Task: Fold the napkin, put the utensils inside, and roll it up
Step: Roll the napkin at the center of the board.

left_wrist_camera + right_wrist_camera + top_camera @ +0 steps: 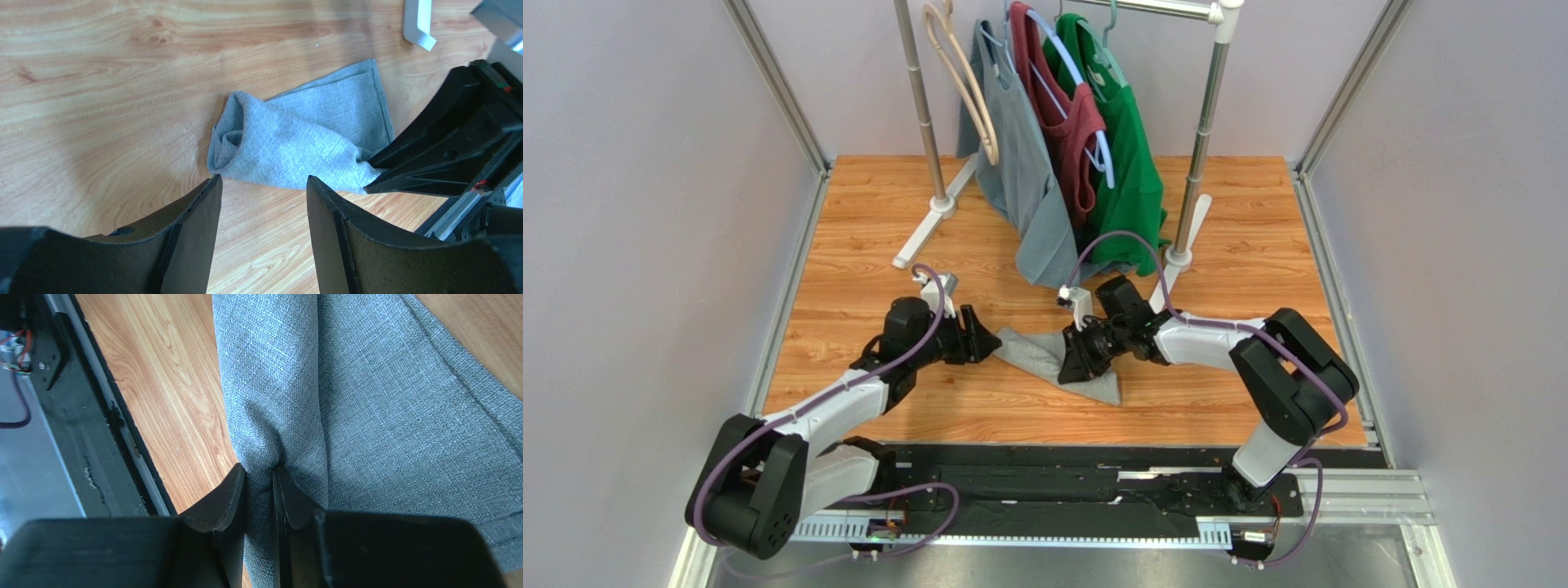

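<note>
The grey napkin (1057,355) lies partly rolled on the wooden table, its rolled end (230,138) pointing toward my left arm. My left gripper (261,180) stands open just short of that end, with only bare wood between its fingers. My right gripper (261,471) is shut on a pinched ridge of the napkin (368,398) at the other end, seen as black jaws at the right of the left wrist view. The utensils are out of view.
A clothes rack (1192,184) stands at the back with grey (1020,172), maroon (1069,123) and green (1130,159) shirts on hangers, its white feet (922,233) on the wood. Metal rails (787,282) border the table's sides and the arms' mount lies along the near edge.
</note>
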Controlling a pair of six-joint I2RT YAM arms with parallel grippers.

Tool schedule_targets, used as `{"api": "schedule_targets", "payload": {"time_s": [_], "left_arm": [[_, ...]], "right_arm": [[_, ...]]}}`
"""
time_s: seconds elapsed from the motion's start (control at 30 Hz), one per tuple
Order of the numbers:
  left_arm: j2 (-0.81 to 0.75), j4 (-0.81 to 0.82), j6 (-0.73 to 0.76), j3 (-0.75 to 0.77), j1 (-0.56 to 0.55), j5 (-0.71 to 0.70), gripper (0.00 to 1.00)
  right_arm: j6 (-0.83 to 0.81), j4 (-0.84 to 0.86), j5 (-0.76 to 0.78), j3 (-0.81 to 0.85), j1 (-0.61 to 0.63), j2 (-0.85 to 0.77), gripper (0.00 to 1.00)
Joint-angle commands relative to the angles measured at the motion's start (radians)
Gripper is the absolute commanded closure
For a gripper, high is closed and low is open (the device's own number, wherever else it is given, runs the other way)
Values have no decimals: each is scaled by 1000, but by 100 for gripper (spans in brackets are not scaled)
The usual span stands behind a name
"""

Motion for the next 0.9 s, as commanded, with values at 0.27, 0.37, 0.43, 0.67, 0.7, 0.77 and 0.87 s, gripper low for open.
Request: {"api": "schedule_targets", "payload": {"time_s": [0.27, 0.37, 0.43, 0.67, 0.7, 0.77, 0.87], "left_arm": [[118, 191, 7, 16, 10, 28, 41], [159, 228, 2, 22, 10, 48, 43], [190, 248, -4, 25, 10, 69, 45], [270, 302, -4, 40, 10, 127, 56], [274, 305, -4, 39, 10, 133, 61], [291, 316, -4, 37, 10, 147, 72], [302, 298, -6, 49, 10, 153, 93]], "right_arm": [[0, -115, -167, -7, -73, 144, 93], [-8, -131, -171, 10, -79, 161, 94], [-11, -134, -172, 16, -78, 167, 95], [-10, -137, -168, 23, -81, 172, 95], [-8, -138, -164, 24, -81, 172, 94], [-5, -140, -163, 29, -81, 170, 90], [-5, -149, -149, 33, -81, 152, 79]]}}
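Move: The left hand hovers open just short of the rolled napkin's left end, which lies about 2 cm ahead, 3 cm to its right and 4 cm below. The right hand's pinch on the roll is some 13 cm to the left hand's right, 3 cm back and 4 cm down; the flat unrolled flap lies about 12 cm right, 1 cm ahead and 5 cm down. From the right hand, the left end is roughly 10 cm to the left and 6 cm ahead, at about its height. The left fingertips come onto the napkin roll's left end and pinch it: the hand first eases forward about 1 cm, then sinks and drifts right, ending some 3 cm lower and 2 cm farther right, its wide-open fingers closing most of the way late in the descent. The right hand stays put with its grip on the roll while its wrist turns roughly 10 degrees. ##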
